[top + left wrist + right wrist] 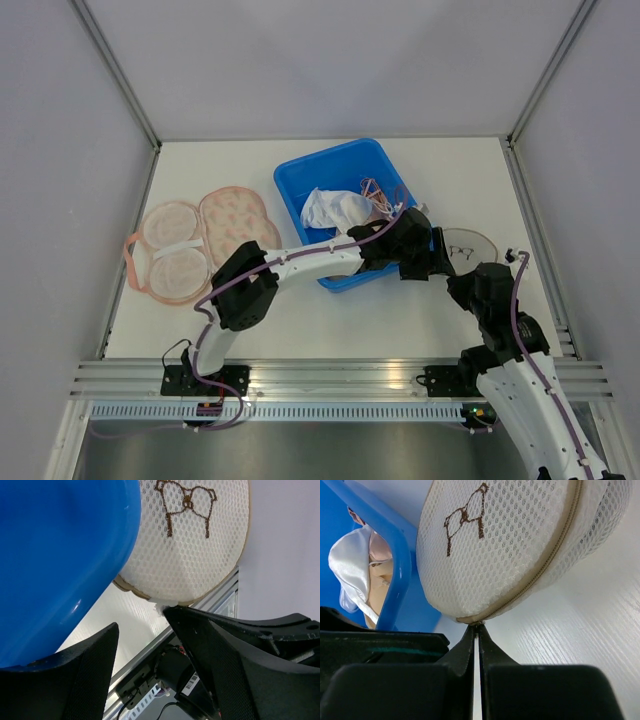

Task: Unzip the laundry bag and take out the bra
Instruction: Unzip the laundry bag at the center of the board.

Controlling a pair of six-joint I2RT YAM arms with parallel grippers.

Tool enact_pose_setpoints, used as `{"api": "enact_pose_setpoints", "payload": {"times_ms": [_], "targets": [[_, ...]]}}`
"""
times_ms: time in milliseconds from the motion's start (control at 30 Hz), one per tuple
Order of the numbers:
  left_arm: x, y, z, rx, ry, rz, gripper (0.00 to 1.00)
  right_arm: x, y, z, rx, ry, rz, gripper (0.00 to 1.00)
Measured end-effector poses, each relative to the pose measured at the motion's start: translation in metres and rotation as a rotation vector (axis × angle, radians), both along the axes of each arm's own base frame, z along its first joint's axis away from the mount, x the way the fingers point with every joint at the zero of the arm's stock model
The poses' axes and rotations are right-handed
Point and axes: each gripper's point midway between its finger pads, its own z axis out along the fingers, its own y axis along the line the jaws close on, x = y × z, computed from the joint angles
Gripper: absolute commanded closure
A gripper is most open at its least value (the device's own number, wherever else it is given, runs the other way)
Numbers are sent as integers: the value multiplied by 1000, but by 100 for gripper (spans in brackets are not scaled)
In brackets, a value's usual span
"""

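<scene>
The laundry bag (470, 243) is a round white mesh case with a brown glasses motif, held up off the table right of the blue bin; it also fills the left wrist view (192, 545) and the right wrist view (495, 550). Its beige zipper (555, 550) runs round the rim and looks closed. My right gripper (478, 628) is shut on the zipper pull at the bag's near edge. My left gripper (140, 622) stands open beside the bag, and its right finger (200, 645) is clear of the rim. The bra is hidden.
The blue bin (300, 178) sits mid-table, with white satin cloth (328, 208) and pinkish straps inside. A pink patterned bag (200, 240) lies opened flat at the left. The table's white top is under my left gripper.
</scene>
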Motion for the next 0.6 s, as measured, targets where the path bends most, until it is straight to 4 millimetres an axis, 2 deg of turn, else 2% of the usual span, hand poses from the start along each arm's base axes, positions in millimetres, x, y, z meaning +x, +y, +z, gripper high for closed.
{"api": "enact_pose_setpoints", "payload": {"times_ms": [167, 267, 300, 367, 400, 567, 600], "targets": [[4, -8, -1, -11, 8, 2, 31, -3, 1, 3, 6, -16, 11, 100], [4, -14, 1, -23, 14, -7, 40, -6, 1, 3, 8, -16, 14, 100], [5, -16, 1, -27, 15, -9, 49, -6, 1, 4, 8, -17, 15, 100], [5, -20, 3, -42, 18, -16, 59, -7, 1, 4, 6, -15, 16, 100], [5, -21, 3, -46, 20, -19, 71, -8, 1, 3, 5, -12, 15, 100], [3, -31, 3, -79, 30, -45, 97, -10, -3, 1, -11, 0, 2, 100], [3, -34, 3, -86, 31, -52, 98, -10, -5, 1, -16, 2, -4, 100]]}}
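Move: The laundry bag's zipped edge, where my right hand already pinches it, lies about 4 cm to the right of my left hand, some 1 cm ahead and nearly at its height. The bag's middle is roughly 7 cm ahead and 8 cm to the right, slightly lower; the middle of the blue tray is about 14 cm ahead and 19 cm to the left, well below. From my right hand that stretch of edge is about 1 cm ahead and 1 cm left. I slide my left hand about 3.5 cm to the right, almost level, until its open fingers reach the bag's zipped edge right beside my right fingertips, then shut them on it from wide open to nearly closed. My right hand keeps its pinch and eases back about 1 cm. ##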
